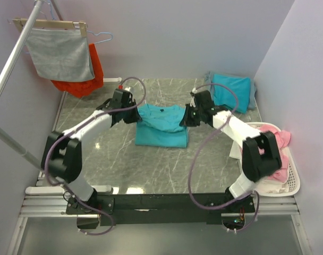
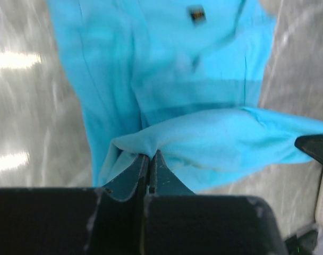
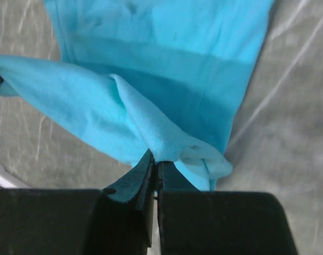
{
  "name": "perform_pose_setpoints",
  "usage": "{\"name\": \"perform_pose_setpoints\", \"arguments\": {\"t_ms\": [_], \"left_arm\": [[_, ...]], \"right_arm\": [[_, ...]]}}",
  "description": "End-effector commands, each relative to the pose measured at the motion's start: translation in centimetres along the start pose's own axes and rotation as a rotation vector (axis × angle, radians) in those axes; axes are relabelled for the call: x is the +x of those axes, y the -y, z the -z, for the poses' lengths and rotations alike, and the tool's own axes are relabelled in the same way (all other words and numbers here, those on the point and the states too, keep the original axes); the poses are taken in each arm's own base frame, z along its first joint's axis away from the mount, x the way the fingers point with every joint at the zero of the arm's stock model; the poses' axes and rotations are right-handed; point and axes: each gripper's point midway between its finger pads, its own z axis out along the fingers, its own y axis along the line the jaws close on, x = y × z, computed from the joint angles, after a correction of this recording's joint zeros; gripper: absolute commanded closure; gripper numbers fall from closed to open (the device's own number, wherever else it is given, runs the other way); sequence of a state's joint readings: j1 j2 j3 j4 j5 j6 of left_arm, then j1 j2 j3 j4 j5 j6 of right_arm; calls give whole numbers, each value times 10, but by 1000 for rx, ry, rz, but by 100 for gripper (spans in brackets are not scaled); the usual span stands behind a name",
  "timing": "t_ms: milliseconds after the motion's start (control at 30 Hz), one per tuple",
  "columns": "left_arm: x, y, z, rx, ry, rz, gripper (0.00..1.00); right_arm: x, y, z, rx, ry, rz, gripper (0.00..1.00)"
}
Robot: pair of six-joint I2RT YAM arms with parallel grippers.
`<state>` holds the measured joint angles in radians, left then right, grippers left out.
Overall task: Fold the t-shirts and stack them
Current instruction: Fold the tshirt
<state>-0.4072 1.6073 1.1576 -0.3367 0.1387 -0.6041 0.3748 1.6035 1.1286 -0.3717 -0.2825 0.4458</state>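
A turquoise t-shirt (image 1: 160,126) lies partly folded at the middle of the marble table (image 1: 124,159). My left gripper (image 1: 136,113) is shut on the left end of an edge across the shirt's middle and my right gripper (image 1: 186,118) is shut on its right end, both lifting that edge above the rest. The left wrist view shows the pinched fold (image 2: 151,146) and a small dark chest mark (image 2: 196,14). The right wrist view shows the pinched cloth (image 3: 161,143). A second turquoise t-shirt (image 1: 233,89) lies folded at the back right.
A grey cloth (image 1: 60,53) and an orange-red garment (image 1: 90,77) hang on a rack at the back left. A white basket (image 1: 289,175) with pink and white laundry stands at the right edge. Walls close in behind and on the right.
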Motion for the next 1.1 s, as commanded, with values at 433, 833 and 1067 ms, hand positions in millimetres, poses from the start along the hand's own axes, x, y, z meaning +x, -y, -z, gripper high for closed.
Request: {"name": "perform_pose_setpoints", "arguments": {"t_ms": [433, 833, 1067], "left_arm": [[-136, -25, -105, 98, 133, -29, 1], [-157, 7, -47, 255, 173, -85, 1], [-104, 34, -48, 401, 2, -86, 1]], "right_arm": [[-166, 39, -111, -142, 111, -67, 41], [-176, 1, -59, -154, 206, 67, 26], [-127, -33, -70, -205, 85, 100, 27]]}}
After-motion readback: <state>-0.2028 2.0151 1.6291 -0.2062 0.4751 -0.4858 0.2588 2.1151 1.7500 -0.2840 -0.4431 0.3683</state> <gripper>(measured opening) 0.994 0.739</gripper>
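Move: Both hands already hold the t-shirt's hem corners, about 5 cm above the table. The t-shirt's collar lies roughly 9 cm ahead of the left hand and 10 cm to its right; from the right hand, it is some 10 cm ahead and 9 cm left. The near fold is about 10 cm behind the left hand and 10 cm right. The folded stack stands some 16 cm ahead of the right hand and 20 cm to its right. Forward and slightly down, both arms sweep together some 17 to 20 cm, carrying the hem over the collar to the far edge. Near the end of the reach their shut fingers open and let the cloth go; the hands edge apart, then lift clear about 8 cm, easing back a little as the fingers tip upward. ##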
